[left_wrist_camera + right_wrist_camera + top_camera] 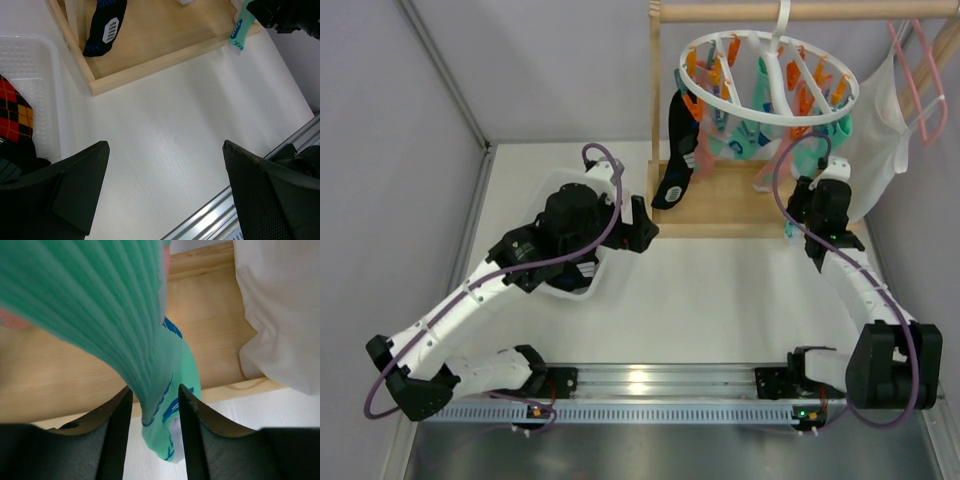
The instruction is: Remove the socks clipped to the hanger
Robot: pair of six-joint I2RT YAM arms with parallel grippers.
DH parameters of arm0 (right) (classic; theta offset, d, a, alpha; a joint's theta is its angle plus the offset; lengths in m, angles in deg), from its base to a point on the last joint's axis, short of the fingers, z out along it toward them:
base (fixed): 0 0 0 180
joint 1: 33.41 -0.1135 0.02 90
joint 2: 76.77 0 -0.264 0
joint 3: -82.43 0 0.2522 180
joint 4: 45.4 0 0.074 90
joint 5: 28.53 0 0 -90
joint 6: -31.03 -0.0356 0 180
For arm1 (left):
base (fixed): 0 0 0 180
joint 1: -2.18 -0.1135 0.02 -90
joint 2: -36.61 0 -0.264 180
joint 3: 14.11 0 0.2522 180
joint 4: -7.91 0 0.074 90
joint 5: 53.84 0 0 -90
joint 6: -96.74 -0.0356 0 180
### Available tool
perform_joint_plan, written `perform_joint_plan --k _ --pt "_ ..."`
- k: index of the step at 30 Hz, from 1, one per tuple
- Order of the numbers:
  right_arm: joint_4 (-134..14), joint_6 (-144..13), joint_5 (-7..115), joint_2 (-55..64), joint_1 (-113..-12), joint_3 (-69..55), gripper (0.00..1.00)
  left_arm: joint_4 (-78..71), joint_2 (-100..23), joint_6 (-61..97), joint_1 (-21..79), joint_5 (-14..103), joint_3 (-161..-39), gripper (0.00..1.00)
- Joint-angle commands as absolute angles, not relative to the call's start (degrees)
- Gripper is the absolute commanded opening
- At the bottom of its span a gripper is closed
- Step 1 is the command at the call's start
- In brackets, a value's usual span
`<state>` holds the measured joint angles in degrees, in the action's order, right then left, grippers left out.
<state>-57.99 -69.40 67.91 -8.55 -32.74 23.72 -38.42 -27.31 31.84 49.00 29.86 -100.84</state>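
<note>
The hanger, a round white ring with orange and teal clips, hangs from a wooden rail. Socks dangle from it: a black sock on the left, also in the left wrist view, teal and pink ones in the middle, and a teal sock on the right. My right gripper is under the ring's right side. Its fingers are closing around that teal sock. My left gripper hovers wide open over the table, holding nothing.
A white basket lies under the left arm, with a red-orange argyle sock inside. The stand's wooden base sits below the hanger. A white garment and a pink wire hanger hang to the right.
</note>
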Motion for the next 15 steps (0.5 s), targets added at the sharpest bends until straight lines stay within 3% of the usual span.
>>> perform_joint_plan --k 1,5,10,15 --pt "-51.17 -68.19 69.47 -7.34 -31.91 24.46 0.38 -40.12 -27.02 30.82 48.93 30.45 -106.16 0.99" --pt "-49.76 -68.37 72.01 -7.60 -31.91 25.51 0.33 -41.88 -28.34 30.12 48.93 30.54 -112.06 0.99" --pt "-49.67 -66.88 72.11 -9.09 -31.91 26.21 0.01 -43.29 -29.48 30.47 48.93 31.06 -120.15 0.99" --pt "-51.25 -67.40 71.40 -14.36 -33.05 28.50 0.00 -43.38 -30.10 31.78 48.93 31.76 -126.64 0.99"
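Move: The teal sock hangs with its lower part already between the right hand's half-open fingers; its middle is some 5 cm above them and about 1 cm ahead, neither left nor right. From that hand a pink sock hangs roughly 7 cm ahead and 6 cm left, and the white cloth about 8 cm ahead and 13 cm right, both a little higher. From the left hand the teal sock lies some 15 cm ahead, 33 cm right and 9 cm lower. The teal sock's lower end is pinched between the right hand's pads as they close fully, the hand dipping about 1.5 cm and drifting 1 cm right, then easing slightly up and back. Meanwhile the left hand, empty and wide open, rises some 13 cm almost straight up, away from the table, its fingers tilting upward by about 15 degrees. ##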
